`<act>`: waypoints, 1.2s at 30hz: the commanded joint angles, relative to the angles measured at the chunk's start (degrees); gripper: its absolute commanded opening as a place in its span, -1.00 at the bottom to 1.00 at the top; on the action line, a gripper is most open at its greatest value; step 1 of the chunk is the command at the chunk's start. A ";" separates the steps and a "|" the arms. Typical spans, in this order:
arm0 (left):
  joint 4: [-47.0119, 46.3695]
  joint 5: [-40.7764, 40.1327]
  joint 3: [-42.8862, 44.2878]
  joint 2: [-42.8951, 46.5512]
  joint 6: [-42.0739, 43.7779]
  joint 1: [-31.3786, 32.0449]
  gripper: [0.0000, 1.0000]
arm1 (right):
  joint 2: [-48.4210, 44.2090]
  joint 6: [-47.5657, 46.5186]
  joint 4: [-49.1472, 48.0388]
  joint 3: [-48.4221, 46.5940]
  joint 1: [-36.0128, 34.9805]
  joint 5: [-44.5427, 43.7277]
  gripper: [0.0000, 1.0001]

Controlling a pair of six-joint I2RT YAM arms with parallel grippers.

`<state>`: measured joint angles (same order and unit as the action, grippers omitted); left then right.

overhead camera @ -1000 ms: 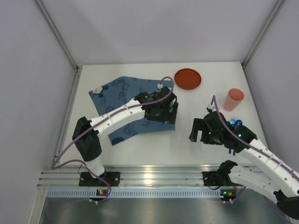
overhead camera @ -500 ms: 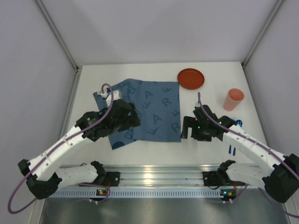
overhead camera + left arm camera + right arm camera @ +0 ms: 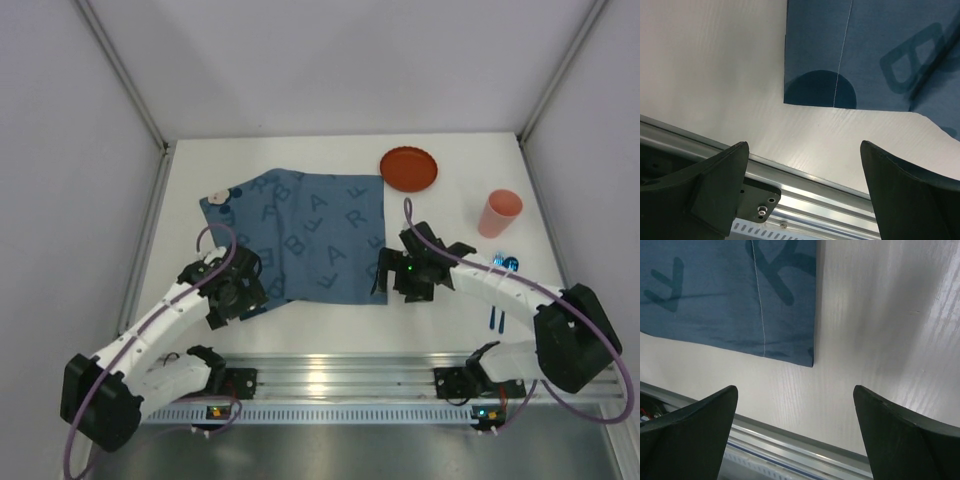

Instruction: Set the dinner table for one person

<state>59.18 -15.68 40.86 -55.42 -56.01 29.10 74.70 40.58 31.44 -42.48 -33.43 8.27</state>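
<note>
The dinner table point(image 3: 330, 322) is a white top. A blue letter-printed mat point(image 3: 305, 235) lies spread flat on it. My left gripper point(image 3: 230, 293) hangs open over the mat's near left corner point(image 3: 820, 97), holding nothing; the table point(image 3: 715, 75) shows between its fingers point(image 3: 720, 185). My right gripper point(image 3: 398, 276) stands open beside the mat's near right corner point(image 3: 805, 357), also holding nothing. A red plate point(image 3: 408, 168) sits behind the mat's far right corner. A pink cup point(image 3: 499, 212) stands at the right.
Blue cutlery point(image 3: 497, 318) lies near the right edge, by the right arm. A small pale round thing point(image 3: 218, 197) sits at the mat's far left corner. An aluminium rail point(image 3: 330, 375) runs along the near edge, also seen as the rail point(image 3: 815, 197) below the left gripper.
The mat stayed spread out and shifted slightly toward the near right. My left gripper stayed wide open and drew back to the near left corner. The right gripper moved left to the near right corner.
</note>
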 commanded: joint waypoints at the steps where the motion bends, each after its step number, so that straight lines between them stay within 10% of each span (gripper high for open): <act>1: -5.65 3.81 -0.79 -3.98 0.02 -1.76 0.97 | 1.85 -0.24 -4.46 -2.87 1.44 0.95 1.00; 16: -18.83 2.50 -5.08 -18.66 4.86 -5.63 0.71 | 15.47 0.99 -12.19 -5.94 3.63 3.42 0.99; 21: -23.49 3.90 -6.32 -23.94 6.00 -7.30 0.10 | 19.86 1.35 -12.46 -8.84 3.72 3.59 0.87; 27: -24.47 5.31 -4.66 -27.11 8.46 -10.82 -1.00 | 22.77 0.65 -12.63 -10.08 4.16 4.38 -0.31; 30: -21.40 4.70 -1.33 -25.54 9.51 -12.14 -1.00 | 22.69 -0.23 -11.67 -9.64 5.65 4.04 -1.00; 36: -11.20 -0.39 7.72 -23.07 12.24 -14.77 -1.00 | 17.42 -5.06 -5.45 -6.13 14.08 -0.96 -1.00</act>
<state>41.98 -10.31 43.33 -79.66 -46.22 15.79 95.70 39.88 19.64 -50.92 -24.01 13.52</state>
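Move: The blue cloth's near-left corner, with the dark half-circle, lies about 3 cm ahead of my open left hand, 1 cm to its right and 7 cm below. The cloth's fold is about 4 cm ahead and 11 cm right; its flower motif is 29 cm ahead, 5 cm left. For my right hand, the cloth's right edge just beyond its near corner is 7 cm ahead, 3 cm left, 4 cm down. The red plate is 33 cm ahead, 2 cm right; the pink cup 18 cm ahead, 22 cm right. I drop my left hand about 7 cm while easing it forward, shut its fingers on the cloth's near-left corner, then draw it a little left and up. My right hand goes forward, left and down to the right edge, pinches it near the corner, and pulls some 4 cm to the right with a bit of forward, against the left hand's hold. ##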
